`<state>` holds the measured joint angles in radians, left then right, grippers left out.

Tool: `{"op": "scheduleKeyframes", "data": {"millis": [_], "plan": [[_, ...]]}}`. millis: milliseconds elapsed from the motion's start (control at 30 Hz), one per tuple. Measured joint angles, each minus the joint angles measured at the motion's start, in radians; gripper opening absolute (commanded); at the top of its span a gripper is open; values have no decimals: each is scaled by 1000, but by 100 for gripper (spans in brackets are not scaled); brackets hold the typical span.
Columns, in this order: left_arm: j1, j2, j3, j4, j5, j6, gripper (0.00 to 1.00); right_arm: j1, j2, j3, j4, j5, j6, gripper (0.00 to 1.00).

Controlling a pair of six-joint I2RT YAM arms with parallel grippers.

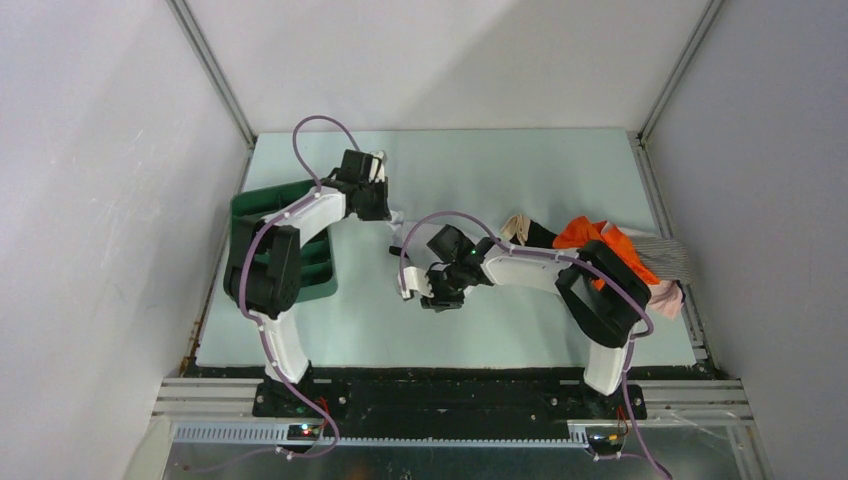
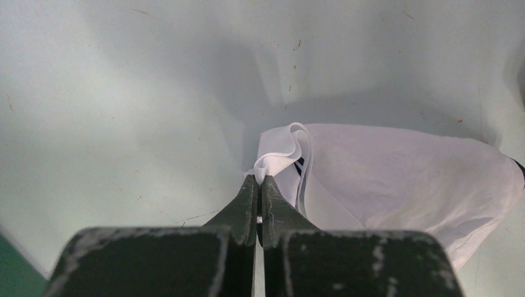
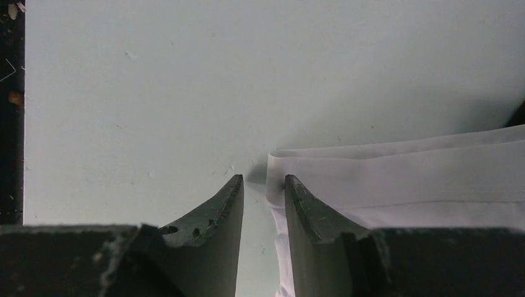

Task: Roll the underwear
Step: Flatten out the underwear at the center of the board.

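Observation:
The underwear [image 2: 396,167] is white and lies flat on the pale green table between the two arms. My left gripper [image 2: 260,179] is shut on a raised fold of its waistband [image 2: 282,154]. In the top view that gripper [image 1: 386,205] is at the cloth's far end and my right gripper [image 1: 424,292] at its near end. In the right wrist view, the right gripper [image 3: 264,181] stands open low over the table. The underwear's folded corner [image 3: 275,179] sits in the gap against the right finger [image 3: 309,210]. Most of the cloth is hidden under the arms in the top view.
A dark green bin [image 1: 300,250] stands at the left edge, beside the left arm. A pile of other clothes, orange [image 1: 590,235] and grey-striped [image 1: 668,255], lies at the right edge behind the right arm. The table's dark edge [image 3: 11,124] runs down the left of the right wrist view.

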<state>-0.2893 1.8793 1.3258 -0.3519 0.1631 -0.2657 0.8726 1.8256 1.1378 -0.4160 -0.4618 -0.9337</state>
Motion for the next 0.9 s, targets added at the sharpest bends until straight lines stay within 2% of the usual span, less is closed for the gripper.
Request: {"op": "scheduleKeyframes", "data": {"millis": [167, 300, 400, 467, 500, 533, 767, 900], "plan": [[0, 0, 0, -1, 0, 0, 0, 5, 22, 5, 2, 1, -6, 34], [0, 0, 0, -1, 0, 1, 0, 5, 34, 19, 3, 1, -7, 29], [0, 0, 0, -1, 0, 2, 0, 7, 42, 27, 4, 2, -6, 22], [0, 0, 0, -1, 0, 3, 0, 9, 48, 35, 4, 2, -5, 13], [0, 0, 0, -1, 0, 3, 0, 9, 51, 38, 6, 2, -6, 4], [0, 0, 0, -1, 0, 4, 0, 9, 52, 39, 6, 2, -6, 1], [10, -3, 0, -2, 4, 48, 0, -11, 37, 43, -13, -16, 9, 0], [45, -61, -16, -2, 44, 151, 0, -89, -71, 73, -71, -55, 85, 0]]}}
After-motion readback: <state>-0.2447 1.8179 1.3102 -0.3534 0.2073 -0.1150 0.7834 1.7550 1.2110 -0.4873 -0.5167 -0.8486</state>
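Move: My right hand hovers with parted fingers over the near corner of the underwear, which lies about 1 cm to the left and 1 cm below; the black waistband is some 12 cm ahead and 9 cm left, the dark garment roughly 12 cm ahead and 20 cm right. From my left hand, already holding the far corner, the near corner lies about 21 cm back, 10 cm right and 5 cm down; the green tray's middle is 7 cm back and 20 cm left. I settle my right hand barely a centimetre lower and edge it about 1 cm left, shut the fingers fully to pinch the underwear's near corner, then lift some 3 cm while easing forward and slightly right. My left hand keeps its pinch on the far corner, holding still until the lift, then drawing about 1.5 cm left and up. ##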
